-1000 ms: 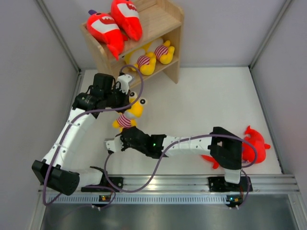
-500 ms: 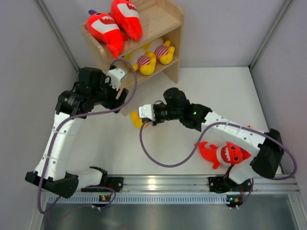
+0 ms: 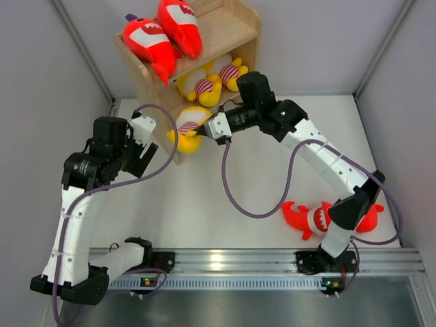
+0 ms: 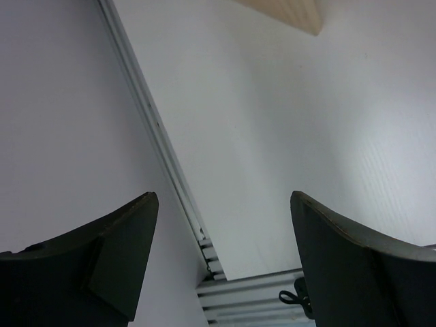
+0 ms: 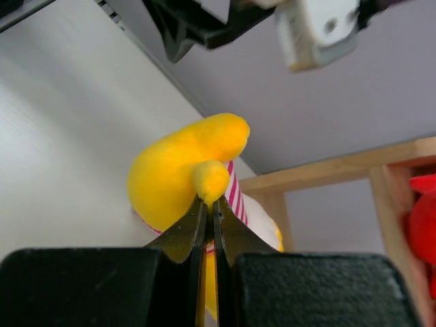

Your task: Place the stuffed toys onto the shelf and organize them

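The light wooden shelf (image 3: 235, 30) stands at the back. Two red shark toys (image 3: 146, 41) (image 3: 179, 24) lie on its top tier, and two yellow striped-shirt plushes (image 3: 204, 87) (image 3: 234, 73) sit on its lower tier. My right gripper (image 3: 204, 128) (image 5: 209, 204) is shut on a small limb of another yellow plush (image 3: 191, 126) (image 5: 174, 170), holding it at the front left of the lower tier. My left gripper (image 3: 151, 146) (image 4: 225, 238) is open and empty, left of the shelf. A third red shark (image 3: 320, 218) lies on the table at the near right, partly behind the right arm.
Grey walls close the cell at left, back and right. An aluminium rail (image 3: 238, 259) runs along the near edge. The shelf's side panel (image 5: 340, 167) stands just left of the held plush. A purple cable (image 3: 235, 197) loops over the white table.
The left gripper opened, let go of the yellow plush and drew back to the left. The right gripper carried that plush from mid-table up to the shelf's lower tier.
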`<state>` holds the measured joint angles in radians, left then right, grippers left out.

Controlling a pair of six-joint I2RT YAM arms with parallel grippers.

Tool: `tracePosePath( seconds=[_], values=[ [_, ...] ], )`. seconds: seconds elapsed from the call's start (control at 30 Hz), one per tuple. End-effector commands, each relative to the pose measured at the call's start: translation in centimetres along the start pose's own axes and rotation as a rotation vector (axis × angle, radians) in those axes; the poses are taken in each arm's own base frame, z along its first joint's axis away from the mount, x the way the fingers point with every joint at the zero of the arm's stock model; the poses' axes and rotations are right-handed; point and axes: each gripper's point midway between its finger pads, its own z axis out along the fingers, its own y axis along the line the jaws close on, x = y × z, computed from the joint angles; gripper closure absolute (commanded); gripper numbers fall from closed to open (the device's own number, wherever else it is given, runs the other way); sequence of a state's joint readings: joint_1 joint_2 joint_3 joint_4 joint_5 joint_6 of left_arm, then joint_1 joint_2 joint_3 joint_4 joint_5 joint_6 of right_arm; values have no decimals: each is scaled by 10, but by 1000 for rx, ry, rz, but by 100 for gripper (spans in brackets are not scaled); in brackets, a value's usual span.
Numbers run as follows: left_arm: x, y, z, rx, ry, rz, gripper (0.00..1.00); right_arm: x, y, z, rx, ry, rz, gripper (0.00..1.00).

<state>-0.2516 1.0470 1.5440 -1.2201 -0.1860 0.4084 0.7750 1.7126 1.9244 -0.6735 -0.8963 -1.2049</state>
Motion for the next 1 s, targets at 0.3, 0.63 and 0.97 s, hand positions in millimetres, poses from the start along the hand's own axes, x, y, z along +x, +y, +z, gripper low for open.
tracePosePath(
  seconds=[0.3,0.63,0.97],
  values=[
    [33,19,27,-35,169,-54,17,-6,-54,-16,41,-215,-297,100],
    [38,26,37,-28,209,-95,17,12,-81,-7,77,-364,-332,100],
    [35,25,42,-5,205,-95,18,41,-64,-1,-1,-505,-86,100]
  ],
)
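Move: The yellow toy hangs from the right hand's shut fingers. Its likely place is the free left end of the lower shelf board, about 25 cm ahead, 6 cm left and 18 cm below that hand. The nearer striped toy on that board is some 31 cm straight ahead; the shelf's near left post stands about 15 cm ahead and 11 cm left. From the left hand, that free end is roughly 27 cm ahead and 13 cm right, 12 cm lower. Carrying the pinched yellow toy forward about 9 cm and slightly left towards the shelf's front, the right hand bobs a couple of centimetres but ends at nearly the same height. Its left-pointing fingers tip up to about level and swing counter-clockwise, some 25 degrees altogether, still shut. The empty left hand, still open, sinks about 5 cm and shifts 4 cm left, tilting slightly down. ##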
